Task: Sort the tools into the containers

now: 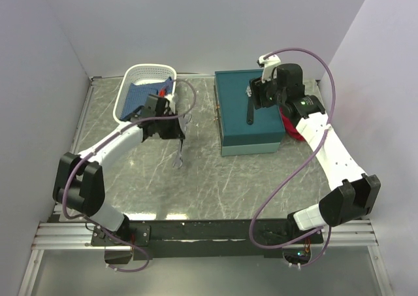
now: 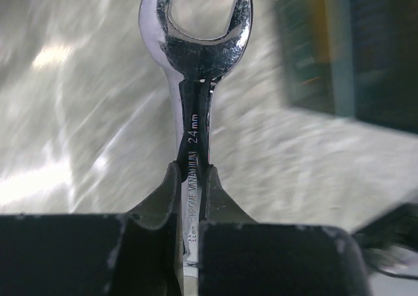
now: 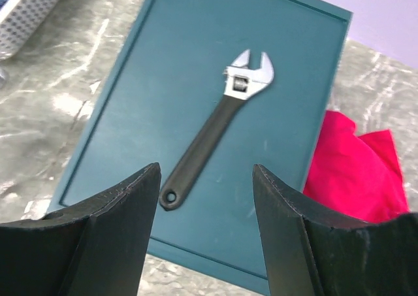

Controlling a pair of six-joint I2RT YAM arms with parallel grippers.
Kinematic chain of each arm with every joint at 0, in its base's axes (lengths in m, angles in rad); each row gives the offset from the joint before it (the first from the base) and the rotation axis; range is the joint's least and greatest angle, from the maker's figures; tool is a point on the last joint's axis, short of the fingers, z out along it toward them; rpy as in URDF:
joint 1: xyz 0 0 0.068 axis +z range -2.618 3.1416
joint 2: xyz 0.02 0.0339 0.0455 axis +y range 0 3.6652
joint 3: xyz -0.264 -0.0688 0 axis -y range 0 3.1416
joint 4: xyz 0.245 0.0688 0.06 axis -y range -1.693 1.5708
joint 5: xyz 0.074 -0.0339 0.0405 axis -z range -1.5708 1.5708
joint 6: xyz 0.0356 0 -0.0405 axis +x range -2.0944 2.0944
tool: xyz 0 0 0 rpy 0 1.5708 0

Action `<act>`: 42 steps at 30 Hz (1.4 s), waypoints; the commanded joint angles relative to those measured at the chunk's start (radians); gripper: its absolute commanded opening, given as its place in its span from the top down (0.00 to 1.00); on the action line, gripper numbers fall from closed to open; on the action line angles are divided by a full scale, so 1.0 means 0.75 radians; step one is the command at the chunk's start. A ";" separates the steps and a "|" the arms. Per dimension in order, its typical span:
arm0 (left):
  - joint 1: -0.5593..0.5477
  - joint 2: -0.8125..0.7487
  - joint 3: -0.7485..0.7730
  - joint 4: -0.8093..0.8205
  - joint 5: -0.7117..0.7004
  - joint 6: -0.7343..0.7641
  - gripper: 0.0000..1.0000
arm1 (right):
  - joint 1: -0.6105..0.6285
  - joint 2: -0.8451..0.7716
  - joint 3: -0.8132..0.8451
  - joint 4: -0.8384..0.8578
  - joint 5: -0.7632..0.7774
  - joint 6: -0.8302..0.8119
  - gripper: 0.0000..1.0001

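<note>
My left gripper (image 1: 177,127) is shut on a silver open-ended spanner (image 1: 179,149), gripped by its shank. In the left wrist view the fingers (image 2: 160,198) pinch the spanner (image 2: 196,48), whose open end points away over the grey table. A teal lidded box (image 1: 235,123) stands with its lid closed at centre right. On the lid lies a dark-handled adjustable wrench (image 1: 251,106). My right gripper (image 1: 258,93) hovers open above it. In the right wrist view the wrench (image 3: 215,132) lies diagonally on the box (image 3: 163,80), beyond the gripper (image 3: 206,168), untouched.
A white perforated basket (image 1: 124,100) stands at the back left, with a blue cloth (image 1: 140,93) inside. A red cloth (image 3: 353,172) lies on the table against the right side of the box. Grey walls close in the table at the left, back and right.
</note>
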 commanded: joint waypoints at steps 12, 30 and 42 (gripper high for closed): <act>-0.029 0.433 0.903 0.433 0.372 -0.408 0.99 | -0.056 -0.008 -0.055 0.056 0.185 -0.063 0.34; -0.242 0.717 1.145 0.419 0.092 -0.643 0.99 | -0.082 -0.055 -0.149 0.063 0.148 -0.036 0.34; -0.285 0.744 1.184 0.322 -0.027 -0.576 0.44 | -0.082 0.008 -0.118 0.067 0.127 -0.014 0.34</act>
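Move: The wrench, already held clear of the table in the left fingers, is bound for the bare left strip of the green box's lid, about 20 cm to that hand's right, 11 cm ahead and some 9 cm higher. The adjustable wrench lies on the lid another 6 cm to the right, level with that strip. The white basket stands roughly 16 cm ahead and 12 cm left, lower down. From the right hand the strip is about 9 cm left, 1 cm ahead and 8 cm below. The wrench is carried by the left hand right, forward and up in an arc of some 18 cm rise over the box's edge, while the wrist rolls about 30 degrees, left side down. It is then lowered about 8 cm beside the adjustable wrench, with a small shift back left and forward, and the fingers open to let go. The open right hand shifts right, then down, about 4 cm each. ##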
